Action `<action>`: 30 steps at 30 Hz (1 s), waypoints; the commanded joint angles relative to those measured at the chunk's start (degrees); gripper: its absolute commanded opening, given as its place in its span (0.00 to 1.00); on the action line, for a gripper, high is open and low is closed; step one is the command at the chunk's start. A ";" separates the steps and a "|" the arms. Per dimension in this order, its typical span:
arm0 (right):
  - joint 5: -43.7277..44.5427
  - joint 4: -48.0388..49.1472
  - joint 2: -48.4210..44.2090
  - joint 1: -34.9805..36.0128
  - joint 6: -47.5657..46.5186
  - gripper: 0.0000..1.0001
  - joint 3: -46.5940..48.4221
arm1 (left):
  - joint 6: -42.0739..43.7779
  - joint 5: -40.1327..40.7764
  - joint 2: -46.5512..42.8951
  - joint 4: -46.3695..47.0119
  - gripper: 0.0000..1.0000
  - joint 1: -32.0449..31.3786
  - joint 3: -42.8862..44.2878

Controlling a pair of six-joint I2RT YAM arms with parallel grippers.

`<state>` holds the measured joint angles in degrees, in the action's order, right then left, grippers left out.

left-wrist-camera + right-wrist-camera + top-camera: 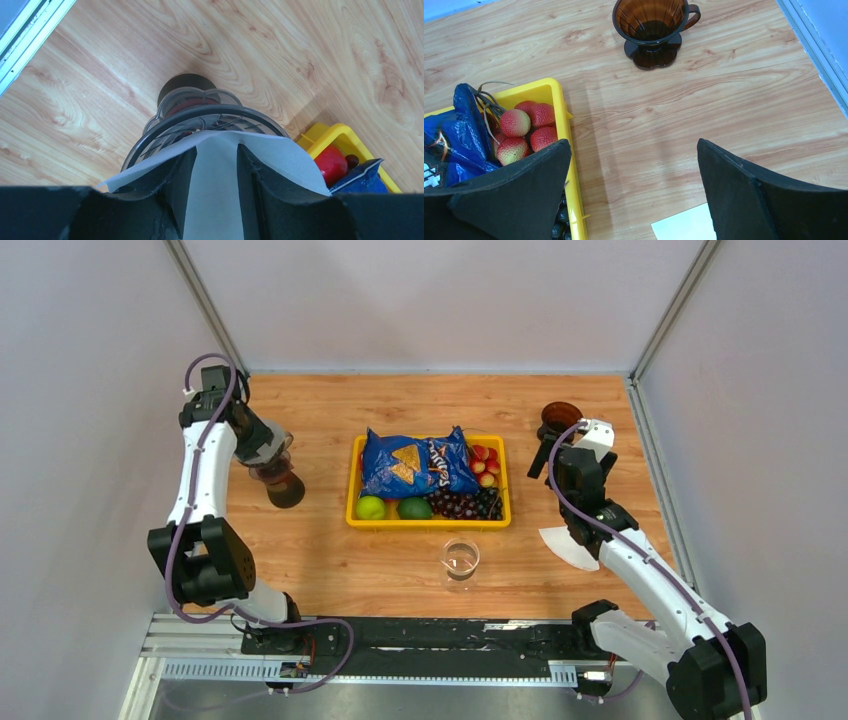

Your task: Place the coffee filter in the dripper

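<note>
A white coffee filter (pixel 215 165) lies over the rim of a clear dripper (pixel 200 117) standing on a vessel at the left (pixel 281 486). My left gripper (pixel 216 149) hovers right over it, jaws parted, the paper showing through the gap and spreading behind both fingers (pixel 175 175). At the back right stands a second, brown dripper (pixel 651 22), which holds nothing. My right gripper (pixel 633 142) hangs wide open short of it, nothing between its fingers. Another white filter (pixel 570 545) lies flat on the table under the right arm; its corner (pixel 684 225) shows in the right wrist view.
A yellow basket (pixel 352 490) in the middle holds a blue chips bag (pixel 415 462), green fruit (pixel 371 507), red fruit (pixel 526 132) and dark grapes. A clear glass (pixel 460 560) stands in front of it. Grey walls close in three sides.
</note>
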<state>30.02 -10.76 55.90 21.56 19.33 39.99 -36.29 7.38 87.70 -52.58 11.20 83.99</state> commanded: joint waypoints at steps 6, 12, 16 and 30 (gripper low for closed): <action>1.14 -0.84 -1.32 -0.30 -0.54 1.00 1.23 | 0.08 0.33 -4.56 -1.70 0.54 -0.31 6.07; 1.17 -0.93 -1.82 -0.26 -0.41 1.00 1.30 | 0.39 -1.72 -7.39 -1.78 0.69 -0.48 9.67; 1.04 -1.01 -2.51 -0.29 -0.35 1.00 1.32 | 1.49 -3.54 -11.73 0.72 0.85 -3.13 10.37; -1.30 -1.08 -4.47 -0.27 -0.28 1.00 1.31 | 13.93 -16.59 -20.93 17.80 1.00 -29.62 0.15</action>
<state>29.45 -12.23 52.60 21.56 19.35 39.99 -27.81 -5.37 65.82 -40.40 -13.54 87.92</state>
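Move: The left fingers are already down in the white coffee filter, at the mouth of the dripper, whose middle lies about 3 cm below that hand and roughly level with it otherwise. The carafe stands under the dripper, some 12 cm below the hand. The green fruit is about 19 cm right and 3 cm back, the yellow tray's middle 32 cm right and 1 cm ahead, both some 16 cm lower. From the right hand the dripper lies about 55 cm left, 4 cm ahead and 2 cm lower. The left fingers come free of the filter in the dripper, spreading from half open to fully open as the hand rises, at first straight up. From about 7 cm up the hand also swings right and slightly back, over towards the tray, ending some 20 cm higher and 18 cm right, tilted upward and turned clockwise, each by roughly 40 degrees. ##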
